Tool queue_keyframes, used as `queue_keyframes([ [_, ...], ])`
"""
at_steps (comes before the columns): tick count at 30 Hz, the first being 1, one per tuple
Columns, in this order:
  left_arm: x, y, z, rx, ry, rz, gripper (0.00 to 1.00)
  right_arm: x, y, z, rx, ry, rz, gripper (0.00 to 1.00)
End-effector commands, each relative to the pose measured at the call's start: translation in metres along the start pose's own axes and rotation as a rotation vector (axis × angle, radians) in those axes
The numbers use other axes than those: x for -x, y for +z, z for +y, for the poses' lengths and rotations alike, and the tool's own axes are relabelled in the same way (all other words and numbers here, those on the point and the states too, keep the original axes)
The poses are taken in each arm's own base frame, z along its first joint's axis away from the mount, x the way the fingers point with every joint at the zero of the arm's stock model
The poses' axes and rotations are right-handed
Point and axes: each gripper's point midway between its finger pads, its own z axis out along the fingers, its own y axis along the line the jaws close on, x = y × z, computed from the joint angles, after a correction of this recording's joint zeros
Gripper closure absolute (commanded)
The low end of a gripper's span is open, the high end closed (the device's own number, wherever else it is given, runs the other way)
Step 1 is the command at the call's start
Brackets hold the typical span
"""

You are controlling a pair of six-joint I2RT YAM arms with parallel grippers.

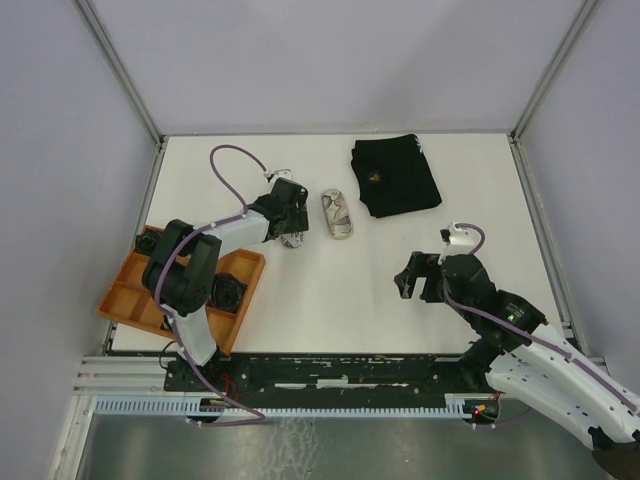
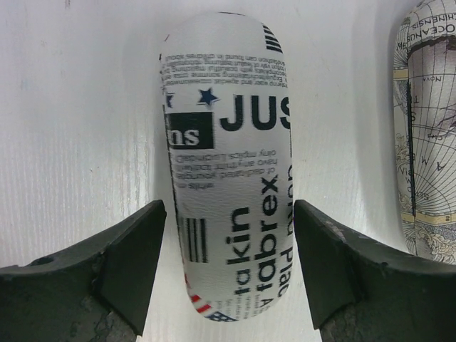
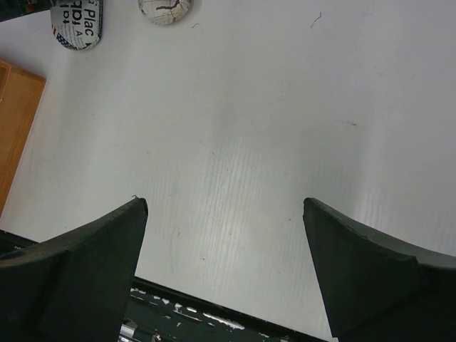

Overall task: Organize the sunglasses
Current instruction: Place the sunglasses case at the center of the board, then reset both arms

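No sunglasses show in any view. A newspaper-print oval case (image 2: pixel 224 128) lies on the white table, and my left gripper (image 2: pixel 229 206) stands open around its near end. A thin gap shows at the left finger; the right finger is right at the case's side. From above, that gripper (image 1: pixel 288 224) covers most of the case. A second oval case with a map print (image 1: pixel 337 215) lies just to its right, also seen at the edge of the left wrist view as the map case (image 2: pixel 427 142). My right gripper (image 1: pixel 412 280) hangs open over bare table, its jaws (image 3: pixel 225 203) holding nothing.
An orange compartment tray (image 1: pixel 130 290) sits at the front left with dark items in it that I cannot make out. A black folded cloth or pouch (image 1: pixel 395 175) lies at the back right. The right wrist view catches both cases (image 3: pixel 77 25) and the tray's corner (image 3: pixel 14 121).
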Motion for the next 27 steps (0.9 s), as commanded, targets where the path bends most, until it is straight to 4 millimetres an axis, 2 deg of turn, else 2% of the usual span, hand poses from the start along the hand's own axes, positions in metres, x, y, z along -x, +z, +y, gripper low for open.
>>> queue_keyframes([
  [1,0.03,-0.011,-0.004,-0.021,-0.028,-0.089,0.18,0.022,-0.01,0.009,0.029,0.006,-0.061,0.01],
  [3,0.031,-0.012,-0.004,-0.021,-0.028,-0.091,0.13,0.022,-0.011,0.009,0.03,0.005,-0.061,0.01],
  [8,0.036,-0.017,-0.003,-0.021,-0.031,-0.103,0.09,0.026,-0.013,0.01,0.03,0.006,-0.071,0.01],
  [12,0.052,-0.036,-0.005,-0.039,-0.05,-0.142,0.05,0.036,-0.018,0.008,0.01,-0.009,-0.096,0.01],
  [14,0.068,-0.056,-0.006,-0.066,-0.069,-0.185,0.01,0.046,-0.022,0.006,-0.004,-0.03,-0.119,0.01],
  [18,0.094,-0.099,-0.015,-0.161,-0.085,-0.254,0.01,0.066,-0.033,0.003,-0.031,-0.071,-0.18,0.01],
  [21,0.108,-0.137,-0.014,-0.223,-0.101,-0.315,0.01,0.084,-0.045,0.005,-0.029,-0.098,-0.242,0.01],
  [24,0.114,-0.174,-0.005,-0.256,-0.107,-0.374,0.01,0.1,-0.056,0.004,-0.034,-0.113,-0.296,0.01],
  [27,0.113,-0.208,0.008,-0.282,-0.107,-0.429,0.01,0.11,-0.066,0.001,-0.045,-0.114,-0.337,0.01],
])
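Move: The newsprint sunglasses case lies on the board between the left gripper's open fingers, its middle about 3 cm ahead and 1 cm lower. The map-print case is roughly 6 cm ahead and 13 cm to the right, and the black cloth some 18 cm ahead and 31 cm right. From the right hand, the newsprint case is about 24 cm ahead, 33 cm to the left and 13 cm below. Spread the left fingers the rest of the way to clear the newsprint case, holding the hand nearly still, then lift quickly about 20 cm up off the case, drawing back a little towards the end and tipping the fingers up some 25 degrees with a slight roll. Meanwhile raise the empty, open right gripper about 8 cm, drifting slightly right as its fingers tip up. ##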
